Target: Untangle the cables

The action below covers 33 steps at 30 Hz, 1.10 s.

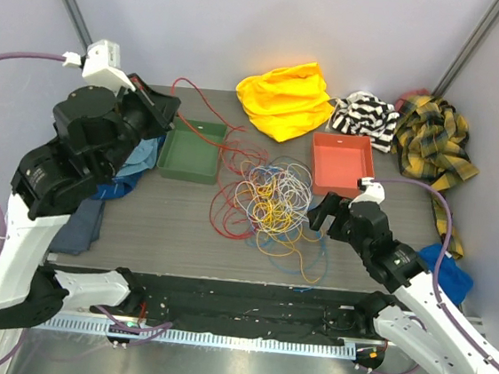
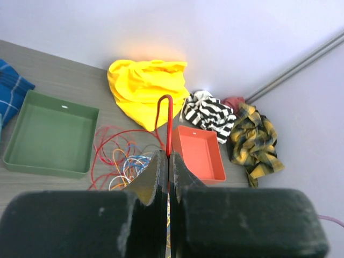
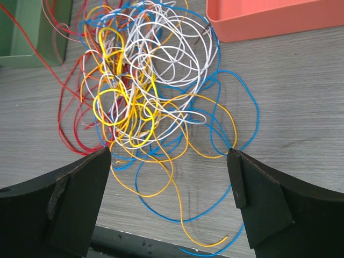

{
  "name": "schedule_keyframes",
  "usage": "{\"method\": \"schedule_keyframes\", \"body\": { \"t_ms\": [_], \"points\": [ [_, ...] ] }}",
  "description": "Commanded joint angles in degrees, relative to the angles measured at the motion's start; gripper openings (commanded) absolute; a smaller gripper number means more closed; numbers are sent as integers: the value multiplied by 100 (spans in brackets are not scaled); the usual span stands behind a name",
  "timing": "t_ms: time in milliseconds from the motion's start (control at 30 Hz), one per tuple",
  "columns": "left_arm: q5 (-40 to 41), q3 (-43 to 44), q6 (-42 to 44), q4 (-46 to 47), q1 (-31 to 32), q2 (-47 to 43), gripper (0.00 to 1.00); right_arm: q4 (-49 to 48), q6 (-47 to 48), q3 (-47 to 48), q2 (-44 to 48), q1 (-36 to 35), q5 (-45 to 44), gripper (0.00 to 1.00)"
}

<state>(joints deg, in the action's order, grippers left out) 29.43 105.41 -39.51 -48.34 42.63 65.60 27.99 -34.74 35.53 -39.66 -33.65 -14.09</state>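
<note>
The cables lie in a loose tangle of red, yellow, white, orange and blue loops in the middle of the table. My left gripper is raised over the green tray. In the left wrist view it is shut on a red cable that arches up out of the jaws. From there a red strand trails down to the tangle. My right gripper stands wide open at the tangle's right edge. Blue and orange loops lie on the table between its fingers, untouched.
An orange tray sits right of the tangle. At the back lie a yellow cloth, a striped cloth and a plaid cloth. Blue cloths lie at the left and right edges.
</note>
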Motion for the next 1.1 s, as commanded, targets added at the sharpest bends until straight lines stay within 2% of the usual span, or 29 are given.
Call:
{"method": "schedule_keyframes", "body": {
  "t_ms": [0, 200, 333, 467, 567, 600, 733, 867, 1067],
  "points": [
    [387, 848, 531, -624, -9, 216, 0, -127, -68, 367, 195, -10, 108, 99],
    [582, 1727, 839, -756, -9, 233, 0, -39, -41, 367, 327, -19, 64, 99],
    [56, 1852, 796, -668, -9, 321, 0, -65, -85, 367, 283, -10, 125, 98],
    [-437, 1800, 690, -1203, -9, 462, 0, -39, -77, 376, 345, -10, 117, 98],
    [-744, 923, 690, -1196, -9, 130, 0, -21, -24, 358, 380, -10, 82, 98],
    [-798, 320, 725, -1065, -1, 6, 0, -21, -15, 350, 371, -10, 99, 98],
    [-1071, -634, 769, -1203, 8, -504, 0, -205, -41, 306, 240, -10, 248, 98],
    [-1062, -1459, 445, -1380, 61, -715, 0, -320, -94, 323, 47, -10, 328, 98],
    [-649, -3251, -443, -1108, 70, -901, 0, -461, -199, 183, 20, -10, 380, 98]
  ]
}}
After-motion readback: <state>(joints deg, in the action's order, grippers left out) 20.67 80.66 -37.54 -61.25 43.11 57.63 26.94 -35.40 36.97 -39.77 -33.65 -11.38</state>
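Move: The left hand holds the red cable high up. The bare table in front of the green bin is almost straight below it, some 48 cm down and about 2 cm back and 2 cm left. The remaining red loops lie 8 cm ahead and 9 cm right, the white-yellow tangle 10 cm ahead and 19 cm right, the green bin 20 cm ahead and 4 cm left. From the right hand, that bare patch is about 33 cm left, 1 cm ahead and 15 cm below. Keeping its shut pinch on the red cable, the left hand first lifts it another 6 cm or so, drifting a few centimetres left and back, then reverses and sinks fast by nearly 25 cm towards the bare table in front of the green bin, easing back right and slightly nearer the base. On the way down the fingers tip down from near level by some 30 degrees and the hand rolls, its left side rising, while the open right hand only eases up about 2 cm beside the tangle. ##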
